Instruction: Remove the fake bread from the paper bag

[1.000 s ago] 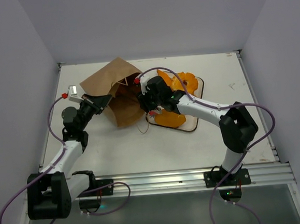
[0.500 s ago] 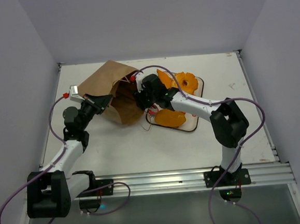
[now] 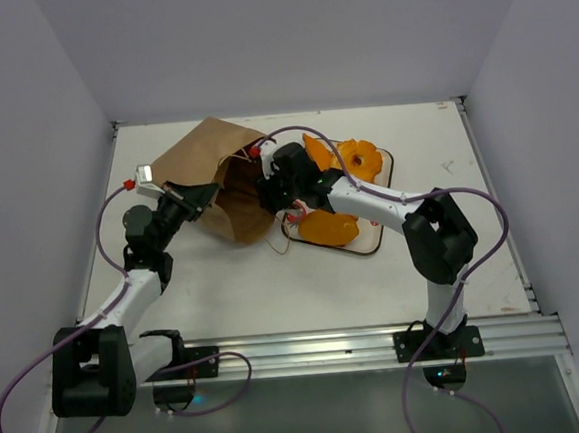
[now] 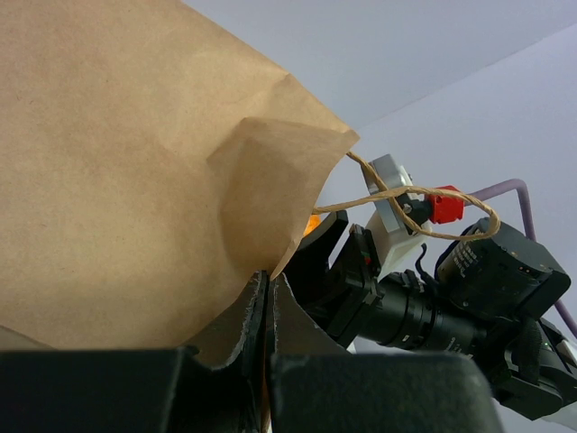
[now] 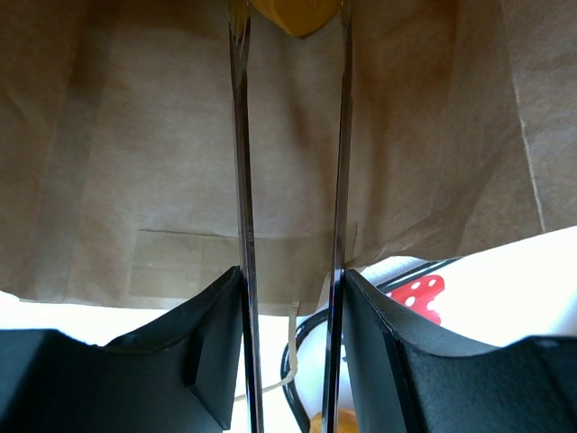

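The brown paper bag [image 3: 206, 173] lies on its side at the back left, its mouth facing right. My left gripper [image 3: 206, 195] is shut on the bag's near edge; in the left wrist view the paper bag [image 4: 135, 162] is pinched between the closed fingers [image 4: 257, 311]. My right gripper [image 3: 265, 190] reaches into the bag's mouth. Its long fingers [image 5: 240, 162] stand apart inside the paper bag [image 5: 135, 135], and a golden piece of fake bread [image 5: 293, 13] sits between their tips. Other fake bread pieces [image 3: 331, 228] lie on the tray.
A strawberry-print tray [image 3: 385, 181] lies right of the bag with a ring-shaped piece [image 3: 361, 157] and a pointed one [image 3: 316, 150] on it. The bag's string handle [image 4: 406, 203] sticks out beside my right gripper. White walls close the table on three sides.
My right gripper has moved a little left at the bag's mouth, and the bag's mouth has shifted a little left. The left gripper keeps its hold on the bag's edge.
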{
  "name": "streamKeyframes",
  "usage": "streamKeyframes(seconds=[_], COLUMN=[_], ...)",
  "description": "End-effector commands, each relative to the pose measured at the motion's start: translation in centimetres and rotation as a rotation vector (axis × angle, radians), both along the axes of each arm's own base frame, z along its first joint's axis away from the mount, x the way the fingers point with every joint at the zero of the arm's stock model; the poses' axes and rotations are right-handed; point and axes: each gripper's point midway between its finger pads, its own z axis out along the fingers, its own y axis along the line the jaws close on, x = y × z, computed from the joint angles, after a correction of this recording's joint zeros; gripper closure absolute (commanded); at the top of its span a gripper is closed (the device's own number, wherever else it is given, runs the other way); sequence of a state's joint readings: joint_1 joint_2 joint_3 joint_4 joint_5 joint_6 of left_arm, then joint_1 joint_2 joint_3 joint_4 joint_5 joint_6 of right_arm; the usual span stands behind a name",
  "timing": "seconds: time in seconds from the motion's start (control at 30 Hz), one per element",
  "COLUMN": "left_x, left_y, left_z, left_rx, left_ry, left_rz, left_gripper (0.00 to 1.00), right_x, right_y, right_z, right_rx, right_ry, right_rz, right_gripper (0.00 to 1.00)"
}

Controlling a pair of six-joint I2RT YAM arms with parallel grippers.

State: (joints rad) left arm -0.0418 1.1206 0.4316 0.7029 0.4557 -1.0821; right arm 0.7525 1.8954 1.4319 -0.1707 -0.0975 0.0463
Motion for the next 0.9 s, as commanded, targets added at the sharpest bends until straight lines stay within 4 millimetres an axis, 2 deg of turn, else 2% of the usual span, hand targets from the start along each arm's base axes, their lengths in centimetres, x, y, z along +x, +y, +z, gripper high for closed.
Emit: streamKeyframes(seconds=[0.0,0.07,0.27,0.47,0.63,0.87], left_x=[-0.1,0.0,0.2,0.1,0.2,0.6], left_y=[-0.6,-0.5,-0.2,0.0,0.4,0.6], left_z=[2.5,2.4,2.2,2.6,2.3,2.1], left_rx=[-0.016,-0.015,-0.003,0.009,0.034,0.032], left_ry=[-0.093,-0.089,-0.087,-0.095,-0.091,-0.088], left_rz=[-0.02,-0.016,0.007,0.021,0.041,0.054], left_gripper=[0.98,0.98,0.99,0.99,0.98,0.99], right_x=[-0.3,-0.6,-0.5,-0.8,-1.5,-2.4], right_y=[1.5,1.2,0.5,0.1,-0.8,-2.2], right_z=[3.4,3.3,6.4,6.0,7.2,7.6], right_rx=[0.107,0.106,0.124,0.111,0.116,0.103], right_ry=[-0.039,-0.035,-0.096,-0.079,-0.106,-0.121], right_rz=[0.037,0.033,0.016,0.007,0.014,0.02], right_gripper=[0.53,0.53,0.53,0.53,0.53,0.53])
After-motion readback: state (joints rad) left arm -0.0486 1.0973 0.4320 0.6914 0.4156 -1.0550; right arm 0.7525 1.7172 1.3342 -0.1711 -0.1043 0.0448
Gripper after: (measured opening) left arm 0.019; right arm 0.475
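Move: Deep in the bag at the tong tips, the bread lies about 8 cm ahead of the right hand, 9 cm to its left and 8 cm below. Around it, the paper bag centres some 5 cm ahead and 14 cm left. On the table, the tray is about 16 cm right and 1 cm ahead, with its nearest bread 13 cm right and 6 cm back. From the left hand, the bagged bread is roughly 11 cm ahead, 7 cm right and 18 cm lower. Right hand, still gripping tongs, backs up about 5 cm, also back and right; left keeps pinching the bag rim. ##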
